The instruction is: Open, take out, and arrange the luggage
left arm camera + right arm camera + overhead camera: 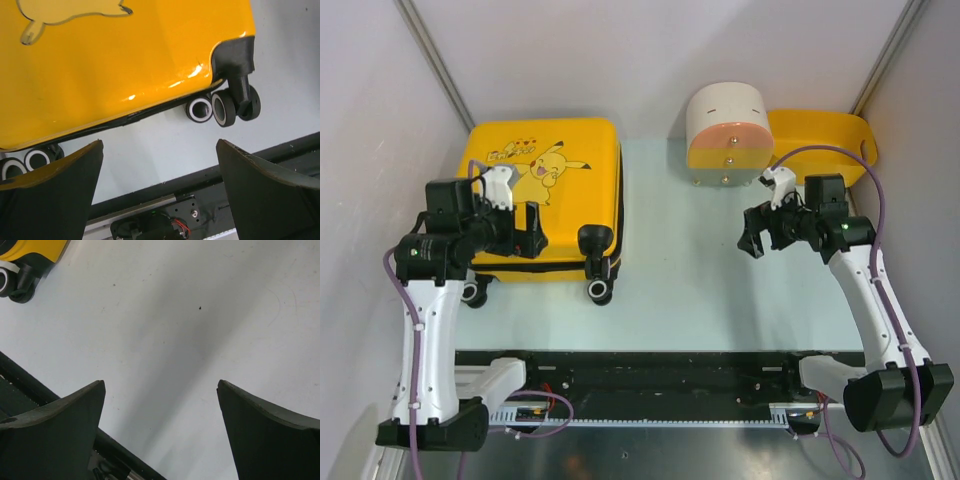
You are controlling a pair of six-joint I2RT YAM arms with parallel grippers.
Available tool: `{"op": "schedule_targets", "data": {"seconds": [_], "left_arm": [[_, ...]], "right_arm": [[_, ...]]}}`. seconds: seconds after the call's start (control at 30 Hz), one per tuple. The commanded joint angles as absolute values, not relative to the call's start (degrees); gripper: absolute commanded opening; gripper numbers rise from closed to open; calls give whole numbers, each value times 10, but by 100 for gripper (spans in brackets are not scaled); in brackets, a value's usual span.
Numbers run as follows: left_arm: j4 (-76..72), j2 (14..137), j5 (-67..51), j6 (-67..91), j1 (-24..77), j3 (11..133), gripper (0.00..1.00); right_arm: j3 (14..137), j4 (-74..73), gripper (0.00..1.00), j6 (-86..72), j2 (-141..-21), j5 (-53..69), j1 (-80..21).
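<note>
The luggage (545, 190), a yellow hard-shell suitcase with a Pikachu print, lies flat and closed at the table's back left, its black wheels (599, 290) toward me. In the left wrist view its yellow shell (120, 65) and wheels (225, 107) fill the top. My left gripper (532, 243) hovers over the suitcase's near edge, open and empty, its fingers (55, 195) wide apart. My right gripper (752, 240) is open and empty above bare table at the right; its fingers (270, 435) frame only tabletop, with a suitcase wheel (22, 285) at the top left corner.
A cream-and-pink round drum-shaped box (728, 137) stands at the back right, against a yellow plastic basket (825, 140). Grey walls close the left and right sides. A black rail (660, 385) runs along the near edge between the arm bases.
</note>
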State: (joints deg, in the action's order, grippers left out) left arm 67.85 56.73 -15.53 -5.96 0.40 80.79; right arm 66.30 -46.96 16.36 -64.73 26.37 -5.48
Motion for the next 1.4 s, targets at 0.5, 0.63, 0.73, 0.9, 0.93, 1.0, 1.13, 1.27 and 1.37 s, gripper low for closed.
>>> {"op": "schedule_targets", "data": {"seconds": [0.5,0.63,0.73,0.9,0.93,1.0,1.13,1.27,1.37], "left_arm": [[661,954,-242,-51,-141,1261,100],[657,1060,-279,-39,-176,1363,100],[648,1120,-291,-46,-191,1404,100],[611,1179,-307,-37,-222,1427,100],[600,1186,-308,-37,-228,1426,100],[586,1204,-303,-36,-231,1424,100],[554,1232,-282,-40,-234,1414,100],[543,1260,-317,-40,-235,1400,100],[538,1275,-382,-38,-234,1379,100]], "right_arm": [[666,-339,100,220,-774,258,-203],[674,-300,100,217,-815,252,-242],[675,-259,100,220,-844,250,-257],[675,-177,100,234,-896,270,-269],[675,-166,100,236,-903,273,-269],[674,-143,100,243,-922,288,-269],[674,-130,100,266,-944,330,-269],[675,-123,100,294,-955,367,-269],[674,-122,100,331,-960,392,-269]]}}
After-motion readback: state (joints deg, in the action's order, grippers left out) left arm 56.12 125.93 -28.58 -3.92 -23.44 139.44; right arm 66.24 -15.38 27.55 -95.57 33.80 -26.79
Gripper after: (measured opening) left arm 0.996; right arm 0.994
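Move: The left hand, open above the luggage's near edge, is going for the luggage's far left corner, about 38 cm ahead, 20 cm left and 7 cm lower; the black corner wheel is some 16 cm to its right, 2 cm ahead and 16 cm below. From the right hand, that wheel lies about 38 cm left, level fore and aft, 9 cm down; the white drawer box stands about 35 cm ahead, 4 cm left, 12 cm below. Towards the luggage's far left corner, the left hand sweeps some 30 cm forward and 18 cm left, arching up about 8 cm and then coming down, open fingers ending around the lid's left edge; touch can't be made out. The open right hand meanwhile moves about 17 cm left towards the corner wheel, sinks 10 cm, eases forward and turns some 30 degrees counter-clockwise. ##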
